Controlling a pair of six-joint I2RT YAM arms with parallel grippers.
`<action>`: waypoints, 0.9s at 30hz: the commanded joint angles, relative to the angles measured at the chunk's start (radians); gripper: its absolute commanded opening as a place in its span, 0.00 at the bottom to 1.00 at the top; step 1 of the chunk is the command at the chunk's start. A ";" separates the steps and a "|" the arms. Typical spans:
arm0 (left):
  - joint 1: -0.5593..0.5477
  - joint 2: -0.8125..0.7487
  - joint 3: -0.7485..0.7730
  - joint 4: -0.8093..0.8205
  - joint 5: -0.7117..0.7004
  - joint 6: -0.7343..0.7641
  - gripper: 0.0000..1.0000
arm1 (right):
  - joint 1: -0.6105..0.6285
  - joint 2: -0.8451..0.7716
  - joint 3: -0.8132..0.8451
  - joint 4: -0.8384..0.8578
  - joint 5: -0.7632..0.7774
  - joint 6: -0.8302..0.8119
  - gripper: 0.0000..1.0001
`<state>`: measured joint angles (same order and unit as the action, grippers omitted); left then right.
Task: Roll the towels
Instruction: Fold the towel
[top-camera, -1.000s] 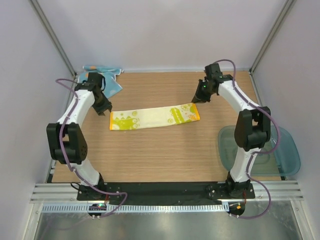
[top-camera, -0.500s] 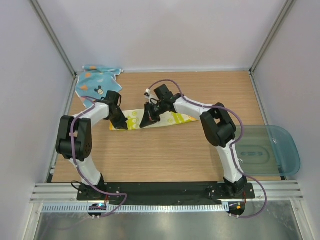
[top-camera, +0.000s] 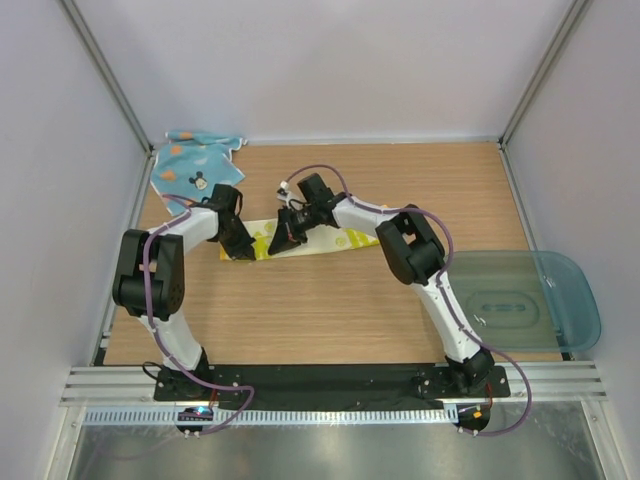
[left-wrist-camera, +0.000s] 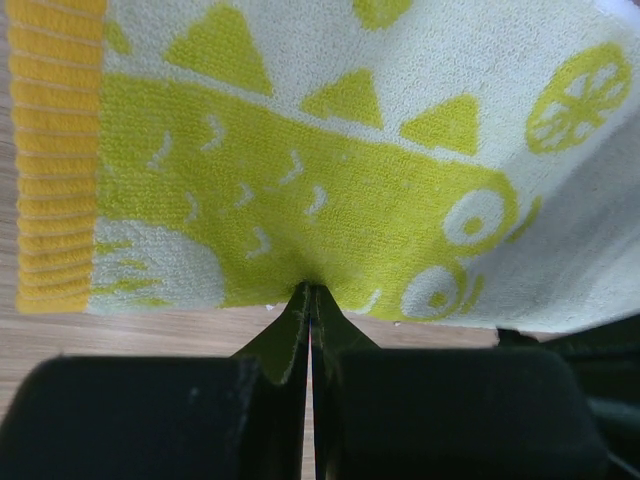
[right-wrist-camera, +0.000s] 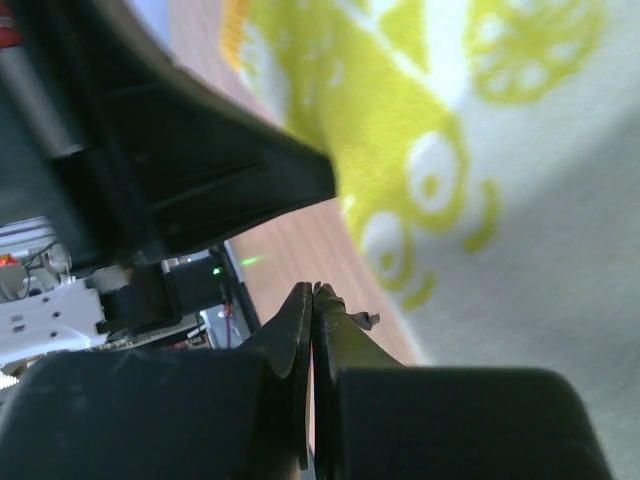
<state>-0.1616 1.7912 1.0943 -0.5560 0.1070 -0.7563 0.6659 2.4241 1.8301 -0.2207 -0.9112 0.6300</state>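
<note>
The yellow towel (top-camera: 350, 238) with green cartoon print lies flat as a long strip across the middle of the table. My left gripper (top-camera: 240, 250) is at its left end. In the left wrist view the left gripper (left-wrist-camera: 308, 290) is shut, and the yellow towel's (left-wrist-camera: 300, 180) near edge puckers into the tips. My right gripper (top-camera: 275, 243) is close beside it. In the right wrist view the right gripper (right-wrist-camera: 312, 290) is shut over bare wood, just off the yellow towel's (right-wrist-camera: 520, 200) edge, with nothing seen between the tips. The light blue towel (top-camera: 195, 165) lies crumpled at the back left corner.
A clear bluish plastic tub (top-camera: 560, 300) sits at the right edge of the table, partly over it. Grey walls close in the left, back and right sides. The left arm's black gripper body (right-wrist-camera: 180, 160) fills the upper left of the right wrist view.
Both arms came in from the yellow towel's two ends to its left part. Both grippers closed. In the last half second the right gripper shifted a little further left.
</note>
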 joint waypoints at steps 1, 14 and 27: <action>0.011 0.020 -0.010 0.028 -0.026 0.009 0.00 | 0.006 0.058 0.125 -0.093 0.026 -0.082 0.01; 0.057 0.027 -0.010 0.005 -0.075 0.032 0.00 | -0.136 -0.005 -0.113 -0.160 0.078 -0.207 0.01; 0.119 0.034 0.036 -0.048 -0.138 0.048 0.00 | -0.345 -0.109 -0.339 -0.105 0.011 -0.222 0.01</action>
<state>-0.0750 1.7939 1.1065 -0.5694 0.0792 -0.7467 0.3706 2.3596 1.5536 -0.3225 -1.0176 0.4660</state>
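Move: The left fingertips are already down on the near edge of the folded yellow towel. Its middle lies some 15 cm to their right and 6 cm ahead, its left trim about 7 cm left and 5 cm ahead, and the blue towel roughly 14 cm left and 24 cm ahead. From the shut right fingers, the yellow towel's middle is about 10 cm right, 6 cm ahead and 5 cm below; its right trim is some 31 cm right and 8 cm ahead at that same depth. Down about 4 cm first, then rightward in a level sweep of some 15 cm with a little forward drift, the right hand carries its shut fingertips onto the yellow towel's near edge and along it towards the right trim, tipping down about 10 degrees. Meanwhile the left hand keeps its closed tips pressed on the near edge and slides slowly left, about 3 cm, towards the left trim. ##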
